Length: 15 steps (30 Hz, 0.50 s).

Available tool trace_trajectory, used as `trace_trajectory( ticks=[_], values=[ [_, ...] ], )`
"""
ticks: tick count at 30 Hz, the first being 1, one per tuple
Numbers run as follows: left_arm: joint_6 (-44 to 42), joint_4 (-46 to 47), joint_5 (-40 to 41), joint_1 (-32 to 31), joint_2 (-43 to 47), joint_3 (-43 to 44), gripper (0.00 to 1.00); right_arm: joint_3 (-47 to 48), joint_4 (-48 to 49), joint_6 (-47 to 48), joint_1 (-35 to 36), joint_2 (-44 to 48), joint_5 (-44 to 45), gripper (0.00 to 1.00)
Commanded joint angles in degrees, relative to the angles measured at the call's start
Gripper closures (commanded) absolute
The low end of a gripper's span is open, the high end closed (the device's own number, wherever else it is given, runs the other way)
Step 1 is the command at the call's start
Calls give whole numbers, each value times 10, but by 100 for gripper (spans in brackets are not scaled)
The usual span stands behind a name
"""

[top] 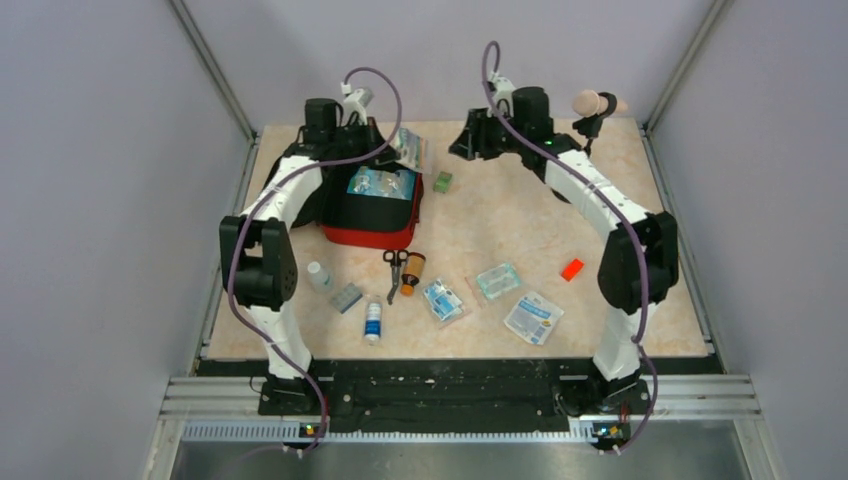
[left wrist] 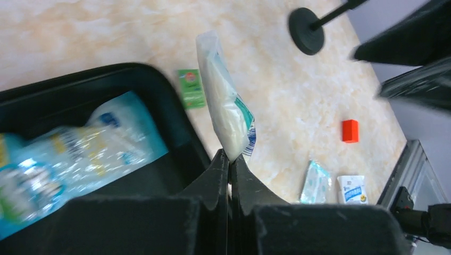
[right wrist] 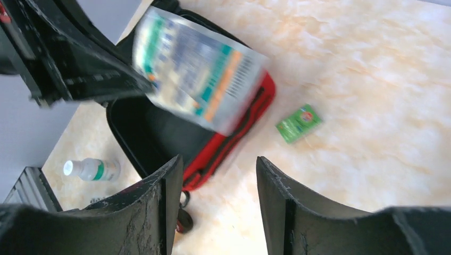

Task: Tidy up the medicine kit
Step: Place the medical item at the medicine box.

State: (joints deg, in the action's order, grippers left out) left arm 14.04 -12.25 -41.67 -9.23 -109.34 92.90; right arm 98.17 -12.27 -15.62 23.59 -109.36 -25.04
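The medicine kit (top: pixel 372 232), a red pouch with black lining (left wrist: pixel 169 178), lies open at the back left with several clear packets (top: pixel 381 183) inside. My left gripper (left wrist: pixel 230 157) is shut on the corner of a clear packet (left wrist: pixel 227 109) and holds it on edge above the kit's right rim (top: pixel 409 148). In the right wrist view that same packet (right wrist: pixel 199 79) hangs over the kit (right wrist: pixel 242 130). My right gripper (right wrist: pixel 219 162) stands open with nothing between its fingers, just right of the packet (top: pixel 462 143).
A small green box (top: pixel 442 181) lies right of the kit. Nearer the front are scissors (top: pixel 394 270), a brown bottle (top: pixel 412 268), a white bottle (top: pixel 318 275), a blister strip (top: pixel 346 297), a tube (top: pixel 373 322), three packets (top: pixel 497 281) and an orange block (top: pixel 572 269). A black stand (top: pixel 592 108) rises at the back right.
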Motion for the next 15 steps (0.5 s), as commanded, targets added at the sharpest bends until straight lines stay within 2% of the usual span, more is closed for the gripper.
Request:
trace_trajectory(
  ticks=[1, 6, 12, 15],
  values=[
    [-50, -41, -21, 66, 40, 17, 100, -45, -26, 10, -52, 93, -36, 47],
    [-101, -92, -23, 100, 31, 11, 100, -107, -18, 30, -62, 136, -26, 48],
    [-134, -163, -73, 113, -18, 37, 100, -106, -23, 43, -61, 141, -26, 48],
    [-122, -160, -96, 112, -25, 17, 100, -111, -27, 47, -61, 144, -26, 48]
  ],
)
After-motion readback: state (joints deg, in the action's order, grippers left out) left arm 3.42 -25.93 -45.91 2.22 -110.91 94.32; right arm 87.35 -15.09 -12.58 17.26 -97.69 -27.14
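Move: My left hand already grips the striped clear pack, which sticks out rightward and forward. The open medicine box it is bound for has its middle about 6 cm to the left, 1 cm ahead and some 18 below. The blue pack inside is about 8 cm ahead and 4 left; the green carton is about 11 ahead and 13 right, and the scissors some 20 cm back, straight behind. From my right hand the box's middle is about 25 cm left, 1 ahead and 20 below. I carry the striped clear pack about 10 cm left with my left hand, fingers kept shut on it, bringing it in across the box's right wall over the blue pack. As the sideways swing dies out I go on sinking, some 3 cm in all, towards the box floor. My empty right hand backs away rightward about 7 cm and slightly towards me, fingers staying open. ##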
